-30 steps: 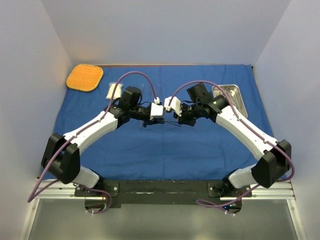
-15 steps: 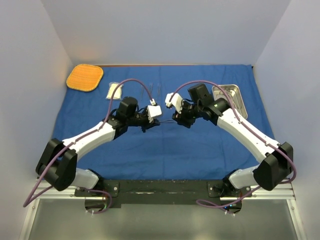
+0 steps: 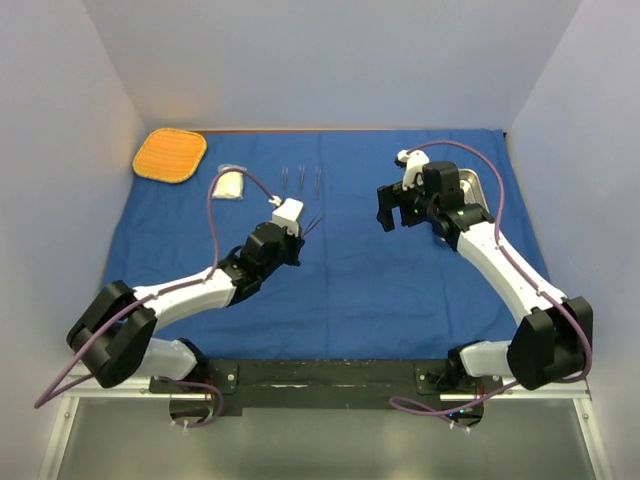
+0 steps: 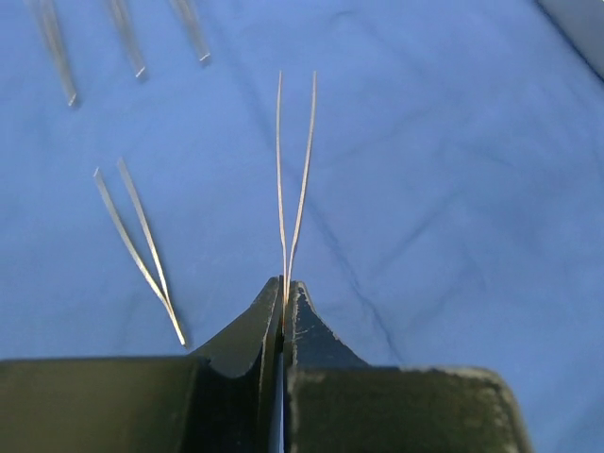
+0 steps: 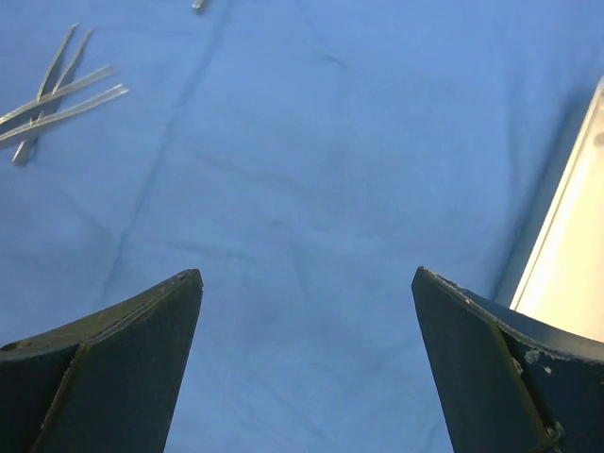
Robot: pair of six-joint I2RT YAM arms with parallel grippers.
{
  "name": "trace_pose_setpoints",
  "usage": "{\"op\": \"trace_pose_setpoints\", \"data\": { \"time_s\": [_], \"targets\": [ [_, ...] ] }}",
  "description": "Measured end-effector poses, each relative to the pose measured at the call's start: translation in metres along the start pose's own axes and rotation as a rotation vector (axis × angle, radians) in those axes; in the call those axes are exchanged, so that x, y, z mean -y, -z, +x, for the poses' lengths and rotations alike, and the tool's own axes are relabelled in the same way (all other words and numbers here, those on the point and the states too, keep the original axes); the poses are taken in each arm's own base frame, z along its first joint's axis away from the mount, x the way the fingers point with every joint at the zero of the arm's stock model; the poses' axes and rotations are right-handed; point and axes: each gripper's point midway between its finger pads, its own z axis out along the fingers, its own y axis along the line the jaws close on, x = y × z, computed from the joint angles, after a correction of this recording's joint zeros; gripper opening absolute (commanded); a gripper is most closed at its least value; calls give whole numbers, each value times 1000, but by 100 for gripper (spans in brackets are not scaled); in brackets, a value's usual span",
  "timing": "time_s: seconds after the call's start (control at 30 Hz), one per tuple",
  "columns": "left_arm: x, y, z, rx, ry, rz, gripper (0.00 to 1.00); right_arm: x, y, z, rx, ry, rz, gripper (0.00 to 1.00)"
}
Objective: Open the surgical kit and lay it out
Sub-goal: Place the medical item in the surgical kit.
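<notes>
The surgical kit's blue cloth (image 3: 340, 290) lies spread over the table. My left gripper (image 3: 303, 232) is shut on slim metal forceps (image 4: 293, 170), whose two prongs point away above the cloth. In the left wrist view the jaws (image 4: 285, 283) pinch the joined end. A pale forked shape (image 4: 142, 245) shows on the cloth beside it; I cannot tell whether it is another tool. My right gripper (image 3: 388, 215) hangs open and empty (image 5: 307, 274) over bare cloth, left of the steel tray (image 3: 472, 183). The white gauze pack (image 3: 231, 185) lies at the back left.
Three thin metal instruments (image 3: 300, 178) lie side by side at the back middle, their tips (image 4: 127, 42) showing in the left wrist view. An orange mat (image 3: 170, 155) sits at the back left corner. The tray's rim (image 5: 576, 245) is just right of the right fingers.
The grippers were together at the middle. The right one has opened and drawn back to the right toward the tray. The left one has pulled back, keeping the forceps.
</notes>
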Motion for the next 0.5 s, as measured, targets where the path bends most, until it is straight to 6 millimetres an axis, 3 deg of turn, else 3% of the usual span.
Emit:
{"op": "trace_pose_setpoints", "data": {
  "time_s": [0.33,0.5],
  "targets": [
    [-18,-16,50,-38,196,-263,0,-5,-8,13,12,-111,-1,99],
    [-26,-23,60,-35,228,-344,0,-5,-10,14,21,-110,-4,99]
  ]
}}
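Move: The left hand holds forceps, bound for the bare cloth about 6 cm ahead of it, 1 cm to its left and 10 cm down. The near forceps lie about 6 cm ahead and 5 cm left; the middle of the far row of three lies some 19 cm ahead and 1 cm left. From the empty right hand, that bare spot is roughly 21 cm left, 2 cm back and 17 cm down. Left hand sinks about 7 cm towards the cloth, turning some 20 degrees counter-clockwise, still gripping the forceps. ##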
